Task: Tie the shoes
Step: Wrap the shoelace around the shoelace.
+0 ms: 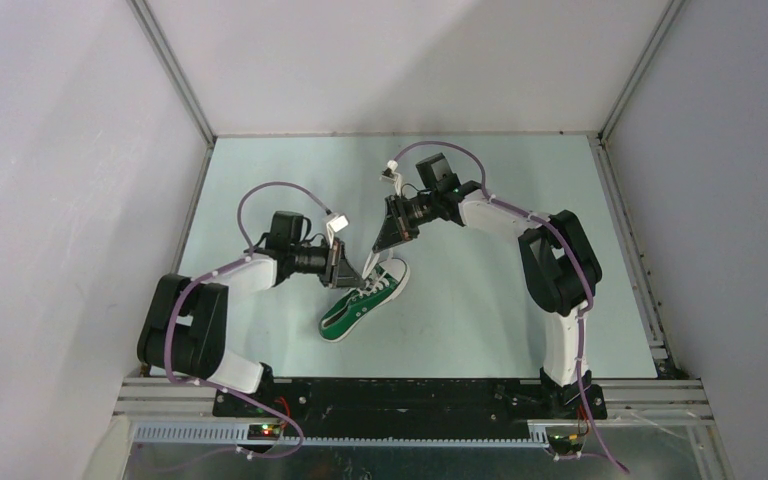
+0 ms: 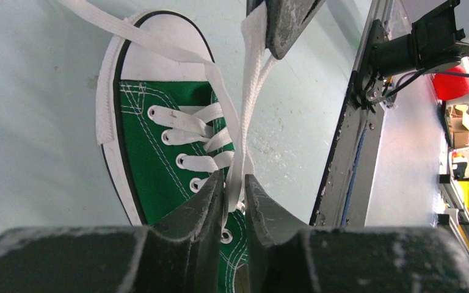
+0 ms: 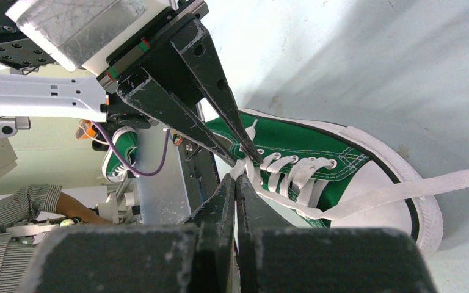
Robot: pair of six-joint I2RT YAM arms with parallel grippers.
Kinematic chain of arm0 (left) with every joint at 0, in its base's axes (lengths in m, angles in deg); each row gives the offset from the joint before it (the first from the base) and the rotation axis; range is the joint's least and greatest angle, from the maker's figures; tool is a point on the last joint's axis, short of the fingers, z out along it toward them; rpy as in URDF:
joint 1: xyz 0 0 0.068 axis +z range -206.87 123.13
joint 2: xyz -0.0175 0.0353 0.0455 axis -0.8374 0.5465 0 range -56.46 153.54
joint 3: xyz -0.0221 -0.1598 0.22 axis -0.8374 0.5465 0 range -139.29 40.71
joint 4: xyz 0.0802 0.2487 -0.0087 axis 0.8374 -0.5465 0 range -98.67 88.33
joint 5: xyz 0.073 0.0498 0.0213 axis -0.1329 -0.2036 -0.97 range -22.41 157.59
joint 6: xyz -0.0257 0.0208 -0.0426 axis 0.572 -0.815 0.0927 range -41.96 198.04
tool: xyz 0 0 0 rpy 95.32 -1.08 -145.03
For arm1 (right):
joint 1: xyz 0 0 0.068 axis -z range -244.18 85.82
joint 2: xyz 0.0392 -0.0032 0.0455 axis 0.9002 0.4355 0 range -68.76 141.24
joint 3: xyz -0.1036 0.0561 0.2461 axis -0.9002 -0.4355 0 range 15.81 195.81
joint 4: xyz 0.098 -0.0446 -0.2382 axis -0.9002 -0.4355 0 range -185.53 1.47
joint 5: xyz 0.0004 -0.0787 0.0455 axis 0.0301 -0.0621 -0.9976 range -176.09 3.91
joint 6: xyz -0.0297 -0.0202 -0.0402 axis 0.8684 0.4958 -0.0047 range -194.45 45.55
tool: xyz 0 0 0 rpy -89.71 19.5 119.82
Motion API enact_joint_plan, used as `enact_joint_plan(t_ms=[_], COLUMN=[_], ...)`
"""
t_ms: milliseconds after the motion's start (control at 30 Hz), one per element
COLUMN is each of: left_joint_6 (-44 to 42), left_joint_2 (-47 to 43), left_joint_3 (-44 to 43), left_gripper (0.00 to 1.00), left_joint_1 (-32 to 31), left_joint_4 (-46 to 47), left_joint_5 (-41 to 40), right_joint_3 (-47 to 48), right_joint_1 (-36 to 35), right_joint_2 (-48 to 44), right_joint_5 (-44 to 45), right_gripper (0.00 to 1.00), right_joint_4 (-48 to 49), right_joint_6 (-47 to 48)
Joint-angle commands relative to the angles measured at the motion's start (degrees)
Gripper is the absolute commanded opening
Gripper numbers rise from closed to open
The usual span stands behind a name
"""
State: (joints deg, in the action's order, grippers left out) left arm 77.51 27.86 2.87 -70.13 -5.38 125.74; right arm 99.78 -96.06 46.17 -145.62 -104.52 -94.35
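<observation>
A green sneaker (image 1: 360,305) with a white toe cap lies on the pale mat, toe pointing away from the arm bases. My right gripper (image 1: 375,254) hangs just above it, shut on a loop of white lace (image 2: 248,91) pulled up taut from the eyelets; in its own view the jaws (image 3: 237,177) meet on the lace. My left gripper (image 2: 234,183) sits lower over the shoe's (image 2: 159,122) tongue, jaws a little apart, with that same lace running between them. The other lace end (image 3: 452,180) trails past the toe of the shoe (image 3: 317,143).
The table's metal front rail (image 2: 348,140) runs close on the shoe's right. Grey enclosure walls (image 1: 80,150) stand left, right and behind. Off the table are another green shoe (image 3: 119,155) and a person's striped sleeve (image 3: 18,204).
</observation>
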Motion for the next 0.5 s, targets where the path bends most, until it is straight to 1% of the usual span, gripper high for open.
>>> enact_joint_plan(t_ms=[0, 133, 300, 400, 433, 467], left_joint_6=[-1.77, -1.12, 0.01, 0.09, 0.09, 1.5], left_joint_2=[-1.63, -1.67, -1.07, -0.35, 0.11, 0.31], left_joint_3=[-2.35, -2.12, -1.7, -1.68, -1.73, -1.89], left_gripper=[0.23, 0.18, 0.01, 0.0, 0.0, 0.0], left_joint_1=[1.26, 1.9, 1.87, 1.73, 1.72, 1.69], left_joint_4=[-0.55, -0.12, 1.72, 2.22, 2.06, 1.87], left_joint_5=[-0.2, -0.14, 0.05, -0.17, -0.55, -2.05], right_joint_3=[2.95, 2.93, 3.3, 3.25, 3.19, 2.91], right_joint_1=[0.39, 0.29, 0.3, 0.3, 0.38, 0.49], right_joint_2=[-0.94, -0.65, -0.25, -0.16, -0.2, -0.65], right_joint_5=[-0.35, -0.35, 0.02, 0.38, 0.6, 1.88], right_gripper=[0.0, 0.0, 0.0, 0.0, 0.02, 0.11], right_joint_4=[0.78, 0.68, 0.34, -0.13, -0.6, -2.07], right_joint_6=[0.26, 0.39, 0.68, 0.91, 1.09, 2.01])
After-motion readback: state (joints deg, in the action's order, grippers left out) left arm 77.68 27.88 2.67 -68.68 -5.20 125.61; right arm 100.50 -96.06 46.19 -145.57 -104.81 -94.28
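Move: The shoelace strand to be gripped already runs between the left hand's parted fingers, within 1 cm of their middle. From there the shoe's middle is about 3 cm back, level sideways and 5 cm below; the white toe cap is about 3 cm ahead, 6 cm right and 6 cm below. The right gripper, shut on the lace, is about 6 cm ahead, 2 cm right and 5 cm above. From the right hand, that strand lies some 6 cm back, 2 cm left and 5 cm below. The left fingers close fully on the white strand running up from the shoe to the right gripper, pinching it just above the lacing. As they shut, the left hand eases about 1 cm forward and to its left, turning hardly at all. The right gripper practically stays in place, still shut on its part of the lace. ##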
